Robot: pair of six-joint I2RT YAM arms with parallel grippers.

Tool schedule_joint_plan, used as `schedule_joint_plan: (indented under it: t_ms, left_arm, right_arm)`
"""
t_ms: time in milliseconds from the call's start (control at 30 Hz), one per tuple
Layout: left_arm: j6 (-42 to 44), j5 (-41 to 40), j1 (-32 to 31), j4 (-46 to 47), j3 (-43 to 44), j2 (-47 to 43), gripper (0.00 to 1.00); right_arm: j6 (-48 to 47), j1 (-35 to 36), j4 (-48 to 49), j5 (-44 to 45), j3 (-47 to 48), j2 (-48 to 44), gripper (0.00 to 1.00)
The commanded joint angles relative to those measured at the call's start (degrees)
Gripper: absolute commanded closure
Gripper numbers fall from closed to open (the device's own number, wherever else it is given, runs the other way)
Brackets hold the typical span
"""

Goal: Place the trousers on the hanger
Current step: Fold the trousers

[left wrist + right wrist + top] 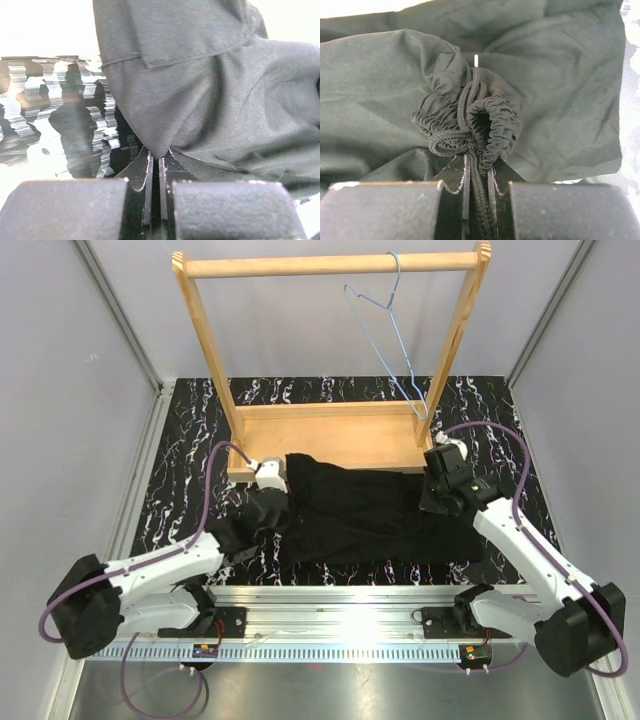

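Observation:
The black trousers (365, 508) lie spread and wrinkled on the marbled table in front of the wooden rack. My left gripper (272, 502) is shut on a fold at their left edge; in the left wrist view the fabric (210, 95) runs down to a point pinched between the fingers (145, 172). My right gripper (437, 492) is shut on the gathered elastic waistband and its braided drawstring (480, 130) at the right end. The light-blue wire hanger (390, 335) hangs from the rack's top bar at the right, well above the trousers.
The wooden rack (330, 425) stands behind the trousers, its base board touching their far edge. The table top (180, 460) is black with white veins. Grey walls close in on both sides, and a metal rail (330, 605) runs along the near edge.

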Motion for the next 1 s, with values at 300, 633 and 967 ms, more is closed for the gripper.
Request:
schedule_joint_plan:
  t_ms: [300,633,967]
  left_arm:
    - [-0.3,-13.7,2.4,-23.3,-0.1,-4.9,0.19]
    - [1.5,-15.5,2.4,-24.2,6.7,-5.2,0.01]
    - [1.3,-13.9,2.4,-22.0,8.2,-2.2,0.01]
  right_arm:
    - [5.3,10.3,14.9,-2.1,0.8,13.3,1.00]
    - [1.4,10.2,7.4,5.1,12.6,4.6,1.00]
    - [-1.1,5.1,-1.9,12.7,12.5,-5.3,1.00]
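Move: The left gripper holds the trousers' left edge; the bare table spot to lay it towards is about 9 cm left, 3 cm back and 9 cm below. From this hand the rack base's left front corner is about 6 cm ahead, 14 cm left and 8 cm below. The right gripper holds the waistband, with the middle of the trousers about 14 cm left, 3 cm back and 11 cm below, and the right post's foot some 15 cm ahead, 2 cm left, 13 cm below. Swing both grippers left together, about 8 to 10 cm, sinking some 5 cm, and roll the left one's left side up about 20 degrees. Open the left fingers wide to let go of the edge, then ease them up over it. Keep the right pinch on the waistband and lift it about 16 cm, going slightly forward before drawing back to the right and tipping the fingers up. ##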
